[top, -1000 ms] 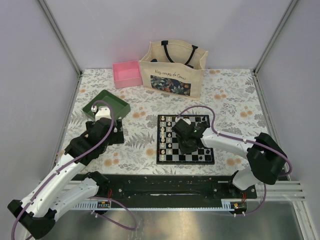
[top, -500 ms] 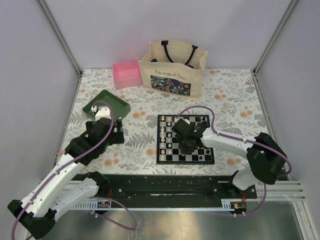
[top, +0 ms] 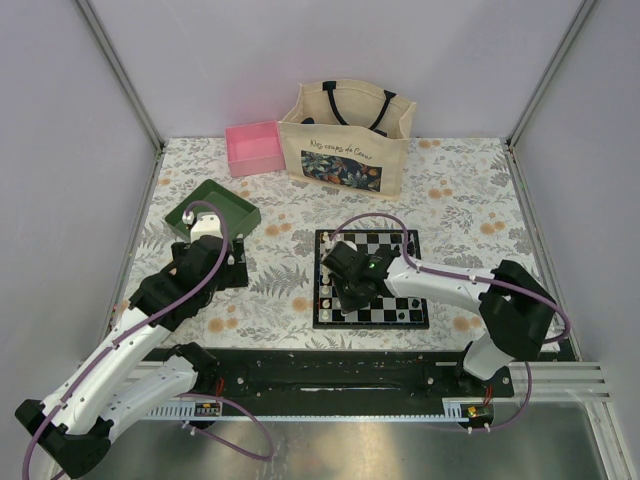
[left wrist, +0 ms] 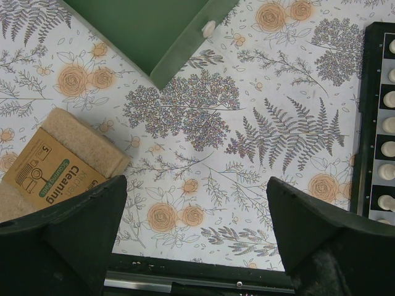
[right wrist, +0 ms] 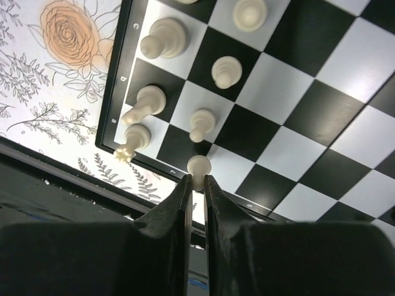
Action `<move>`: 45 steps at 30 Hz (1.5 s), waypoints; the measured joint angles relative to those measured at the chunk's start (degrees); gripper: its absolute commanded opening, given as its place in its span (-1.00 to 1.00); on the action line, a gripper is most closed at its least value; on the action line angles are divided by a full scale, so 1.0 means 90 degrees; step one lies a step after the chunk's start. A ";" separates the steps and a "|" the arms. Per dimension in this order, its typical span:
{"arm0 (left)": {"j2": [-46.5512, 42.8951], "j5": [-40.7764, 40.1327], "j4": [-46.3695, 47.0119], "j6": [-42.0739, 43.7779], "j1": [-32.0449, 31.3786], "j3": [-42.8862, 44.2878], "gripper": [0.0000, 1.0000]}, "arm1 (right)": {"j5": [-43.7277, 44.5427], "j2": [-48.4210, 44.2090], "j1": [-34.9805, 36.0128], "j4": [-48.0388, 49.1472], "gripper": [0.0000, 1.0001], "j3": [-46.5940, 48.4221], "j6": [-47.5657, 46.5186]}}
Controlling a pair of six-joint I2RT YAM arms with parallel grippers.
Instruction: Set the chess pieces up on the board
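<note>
The board (top: 380, 300) lies right of centre, its checks filling the right wrist view (right wrist: 308, 111). Cream-white chess pieces (right wrist: 160, 40) stand along its left side, and their column shows at the right edge of the left wrist view (left wrist: 389, 123). My right gripper (right wrist: 196, 180) is shut on a cream-white pawn (right wrist: 199, 165), held over the board's near left corner (top: 345, 290). My left gripper (left wrist: 197, 203) is open with nothing between its fingers, over the floral cloth left of the board (top: 205, 250).
A green tray (top: 212, 207) holds one small cream piece (left wrist: 208, 28) at its rim. A sponge pack (left wrist: 52, 169) lies by the left fingers. A pink box (top: 255, 147) and a tote bag (top: 347, 137) stand at the back.
My right gripper has closed on the pawn and moved left and nearer, from the board's middle to its near left corner. The left arm has not moved.
</note>
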 measured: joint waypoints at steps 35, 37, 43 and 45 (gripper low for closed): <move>0.0000 -0.0002 0.0000 0.0000 0.0000 0.0000 0.98 | -0.0112 0.0359 0.0236 0.0136 -0.19 0.0158 0.0158; 0.0000 -0.0002 0.0000 0.0000 0.0000 0.0000 0.98 | -0.0085 0.0291 0.0236 0.0112 -0.11 0.0160 0.0153; 0.0015 -0.0005 0.0000 0.0000 0.0000 0.0000 0.98 | 0.0410 -0.0699 0.0236 -0.0102 0.50 0.0036 0.0095; 0.0058 -0.0005 0.0000 0.0002 0.0000 0.0000 0.98 | 0.0721 -0.1316 0.0180 -0.0119 0.64 -0.0107 0.0044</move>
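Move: The right hand already pinches a white pawn just above the board; the empty dark square in the nearest row, second column from the left, lies about 1 cm back, 2 cm left and 3 cm below. One square ahead of that stands the next white pawn, some 2 cm forward and 2 cm left of the hand, and the white corner rook is about 5 cm left and 1 cm back. From the idle left hand that square is roughly 26 cm right, 5 cm back and 16 cm lower. The right hand eases the held pawn left by about 1.5 cm, slightly back and down, onto the empty dark square between the corner rook and the board's open middle, then stays low there while the fingers begin to open. With the pawn let go, it climbs quickly some 6.5 cm away from the board, drifting right and a little forward as the fingers spread wide and their tips tilt about 10 degrees outward. ##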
